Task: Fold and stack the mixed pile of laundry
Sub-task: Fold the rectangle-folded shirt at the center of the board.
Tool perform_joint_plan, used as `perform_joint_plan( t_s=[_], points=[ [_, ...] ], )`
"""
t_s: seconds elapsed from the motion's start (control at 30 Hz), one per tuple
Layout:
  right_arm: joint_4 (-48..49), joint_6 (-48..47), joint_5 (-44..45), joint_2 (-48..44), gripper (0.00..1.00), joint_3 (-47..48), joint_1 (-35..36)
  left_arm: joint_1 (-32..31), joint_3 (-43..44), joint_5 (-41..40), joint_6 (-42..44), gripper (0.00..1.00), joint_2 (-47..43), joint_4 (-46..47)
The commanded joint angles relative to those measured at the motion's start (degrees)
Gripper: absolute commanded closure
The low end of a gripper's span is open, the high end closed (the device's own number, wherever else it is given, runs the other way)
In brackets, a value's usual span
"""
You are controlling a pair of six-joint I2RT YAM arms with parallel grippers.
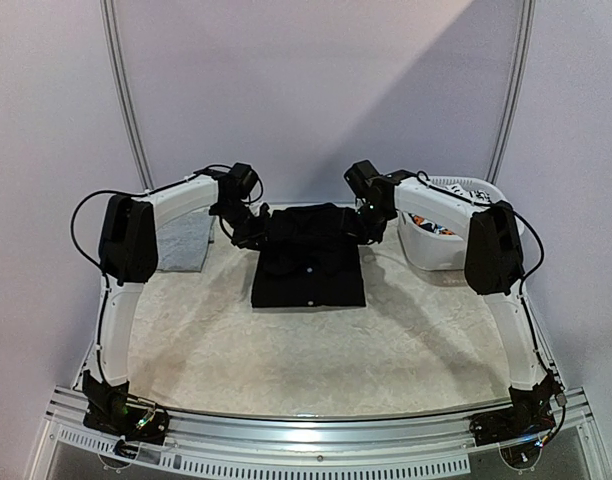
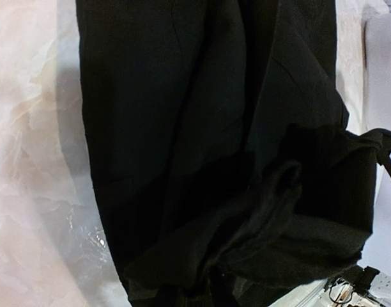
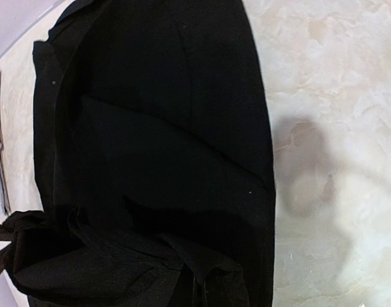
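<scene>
The large black long-sleeved garment (image 1: 308, 262) lies part-folded as a rectangle at the back middle of the table. A part of it short of the far edge is lifted and bunched between the two grippers. My left gripper (image 1: 251, 235) is at the left side, and in the left wrist view the black cloth (image 2: 202, 115) gathers into its jaws (image 2: 205, 291). My right gripper (image 1: 371, 232) is at the right side, shut on a pinch of the same cloth (image 3: 157, 128), which puckers at its fingertips (image 3: 199, 291). A folded light grey top (image 1: 183, 240) lies at the back left.
A white plastic laundry basket (image 1: 438, 258) stands at the back right with a printed piece (image 1: 431, 225) inside it. The table has a pale marbled cover (image 1: 316, 350), and a metal rail (image 1: 316, 425) runs along the near edge.
</scene>
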Motion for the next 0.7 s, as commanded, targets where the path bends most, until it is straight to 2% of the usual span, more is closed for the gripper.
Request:
perform_joint_plan(
  t_s=[0.0,0.07,0.13,0.17,0.2,0.23,0.33,0.37,0.5,0.57,0.67],
  points=[
    [-0.7,4.5,5.2,1.2,1.0,2.8,-0.6,0.9,2.9,0.4,-2.2,0.86,1.7,1.6],
    [-0.4,4.8,5.0,1.3,0.99,3.1,-0.7,1.3,4.2,0.1,-2.3,0.81,2.0,0.9],
    [0.2,5.2,3.6,1.5,0.92,3.3,-0.9,1.9,5.4,-0.5,-2.3,0.71,1.6,-0.1],
    [0.4,5.5,2.8,1.6,0.82,3.6,-1.1,2.0,5.8,-0.7,-2.2,0.6,0.9,-0.6],
    [0.3,5.9,2.3,1.6,0.75,4.0,-1.1,2.0,6.2,-1.8,-1.8,0.41,0.1,-1.3],
    [-0.3,6.2,2.6,1.6,0.71,4.5,-1.1,2.0,6.3,-2.8,-1.2,0.28,-1.2,-1.7],
    [-3.1,8.0,5.1,0.6,0.64,5.1,-1.1,1.9,4.2,-4.4,-0.1,0.04,-6.0,-1.6],
    [-3.6,8.7,6.2,-0.4,0.6,5.1,-1.2,1.8,2.7,-4.8,0.1,0.01,-7.6,-1.4],
    [-4.8,7.6,7.7,-4.4,0.46,3.6,-1.0,1.8,-8.1,-5.9,1.2,0.0,-16.5,-0.3],
    [-3.5,6.4,6.6,-7.4,0.41,-1.7,-1.0,1.7,-14.9,-5.9,2.1,0.02,-20.8,0.9],
    [3.5,4.5,3.0,-16.0,0.39,-16.7,-0.8,1.8,-25.5,-3.8,2.9,0.08,-26.6,3.8]
  ],
)
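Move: Both hands hold the corners of the shirt's near part, carried forward over the rest of the shirt. The middle of the black shirt lies about 12 cm to the right of the left hand and 2 cm back, some 4 cm below. From the right hand it lies about 12 cm left, 2 cm back and 5 cm below. The grey stack sits about 19 cm left of the left hand, level with it, and the basket some 21 cm right of the right hand and 2 cm farther out. The left fingers let go of their corner of the folded-over layer, spreading nearly fully as that hand eases forward, then climbs about 9 cm and draws back and left off the shirt. The right fingers open a little later, to just over half, and release their corner; that hand edges forward and up about 2 cm, then slips some 3 cm to the right and back again, turning about 10 degrees clockwise. ##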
